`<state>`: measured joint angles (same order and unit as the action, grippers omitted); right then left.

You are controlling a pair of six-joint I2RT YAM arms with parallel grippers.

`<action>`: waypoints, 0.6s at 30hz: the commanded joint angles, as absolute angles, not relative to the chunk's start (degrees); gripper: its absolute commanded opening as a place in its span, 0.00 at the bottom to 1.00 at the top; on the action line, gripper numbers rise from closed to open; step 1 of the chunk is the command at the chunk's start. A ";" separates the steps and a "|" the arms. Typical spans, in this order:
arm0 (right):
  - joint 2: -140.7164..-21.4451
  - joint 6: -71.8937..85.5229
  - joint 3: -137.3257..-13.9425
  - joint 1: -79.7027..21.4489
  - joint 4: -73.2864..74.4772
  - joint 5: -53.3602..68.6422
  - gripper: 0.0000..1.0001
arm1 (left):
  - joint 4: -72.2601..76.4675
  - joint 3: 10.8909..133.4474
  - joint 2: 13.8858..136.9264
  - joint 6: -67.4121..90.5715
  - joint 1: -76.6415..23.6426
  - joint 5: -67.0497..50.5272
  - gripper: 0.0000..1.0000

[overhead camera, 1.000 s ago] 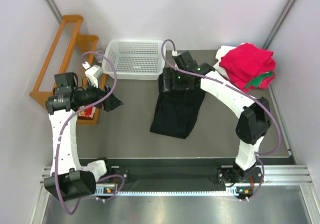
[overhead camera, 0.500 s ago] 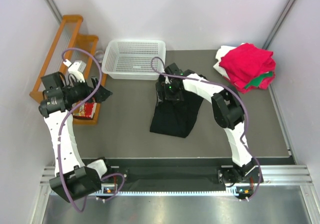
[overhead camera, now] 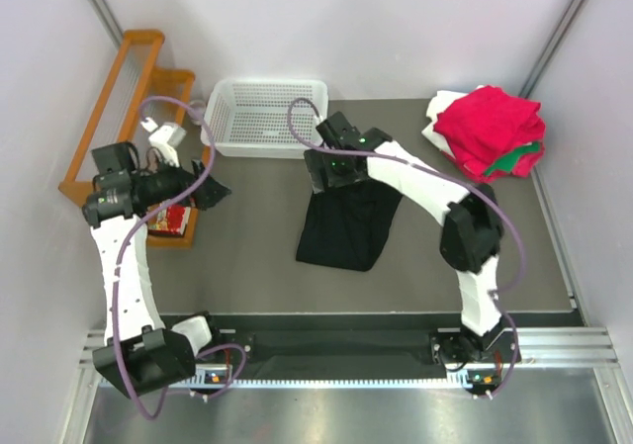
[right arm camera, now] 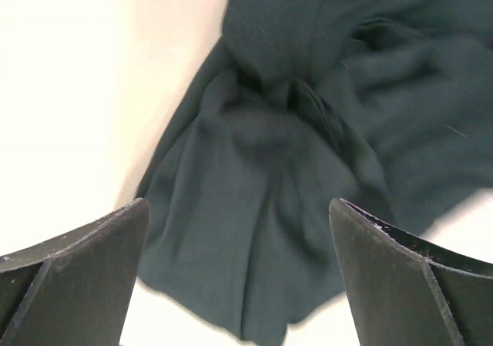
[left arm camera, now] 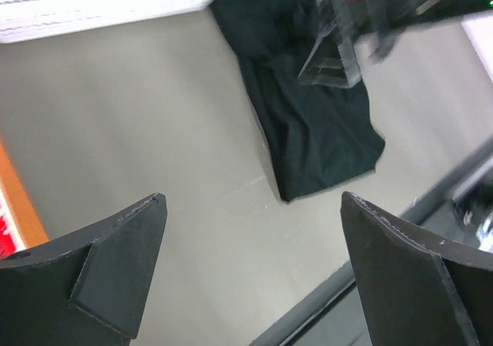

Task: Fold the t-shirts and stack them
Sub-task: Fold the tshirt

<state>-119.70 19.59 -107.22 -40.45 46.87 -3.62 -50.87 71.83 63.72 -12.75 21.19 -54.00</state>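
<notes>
A black t-shirt (overhead camera: pixel 346 224) lies loosely bunched and lengthwise in the middle of the table, also visible in the left wrist view (left arm camera: pixel 308 122). My right gripper (overhead camera: pixel 329 177) hovers over its far end, open; dark creased cloth (right arm camera: pixel 308 146) lies below the spread fingers (right arm camera: pixel 239 277), with nothing between them. The left gripper (overhead camera: pixel 213 189) stands open to the left of the shirt, over bare table (left arm camera: pixel 254 261). At the back right, a folded red t-shirt (overhead camera: pixel 490 123) tops a stack with green (overhead camera: pixel 522 157) and white (overhead camera: pixel 442 108) ones.
A white perforated basket (overhead camera: pixel 265 116) stands at the back, just behind the black shirt's far end. An orange wooden rack (overhead camera: pixel 119 108) runs along the left wall, with a small red packet (overhead camera: pixel 170 219) at its foot. The arms' base rail (overhead camera: pixel 346 345) runs along the near edge.
My right gripper has shifted a little left over the shirt's far end, its arm swinging and its jaws widening slightly. The left gripper drew back left, then returned slightly. The shirt has barely moved.
</notes>
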 commanded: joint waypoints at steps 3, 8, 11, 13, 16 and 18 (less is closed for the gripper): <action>-98.81 22.05 -97.14 -44.74 50.71 -18.98 1.00 | -57.65 72.16 65.30 -24.51 8.72 -49.23 0.99; -85.09 29.61 -75.96 -47.97 48.07 -16.96 1.00 | -55.83 67.68 68.02 -23.39 -1.65 -44.30 0.99; -80.87 34.35 -66.38 -50.78 47.55 -16.00 0.98 | -51.79 65.13 70.13 -21.54 -5.09 -42.98 0.99; -78.85 37.25 -60.68 -52.20 45.02 -14.08 0.97 | -49.32 63.82 71.71 -20.40 -6.32 -42.54 0.99; -78.57 39.63 -56.35 -53.26 42.81 -12.75 0.95 | -43.43 61.80 73.65 -18.02 -9.38 -41.40 0.99; -78.92 40.16 -55.29 -53.70 41.23 -12.57 0.93 | -40.36 61.09 75.40 -16.70 -11.24 -39.64 0.99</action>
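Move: For the open right hand, the near right corner of the flattened t-shirt lies about 18 cm back, 8 cm to its right and 9 cm down; the shirt's middle is some 6 cm back and 6 cm right, the white basket about 13 cm ahead and 14 cm left. From the left hand, also open, the shirt's near left corner is roughly 8 cm back, 19 cm right and 26 cm below, while the basket stands 24 cm ahead and 12 cm right. The right hand, already clear of the cloth, swings back some 20 cm and right about 12 over the t-shirt to its near right corner, first climbing 10 cm and then dropping past its starting height, fingers wide open. Meanwhile the left hand sinks about 12 cm and goes 10 cm right with a slight draw back, turning some 25 degrees clockwise and tipping further down towards the near left corner, also open and touching nothing. ##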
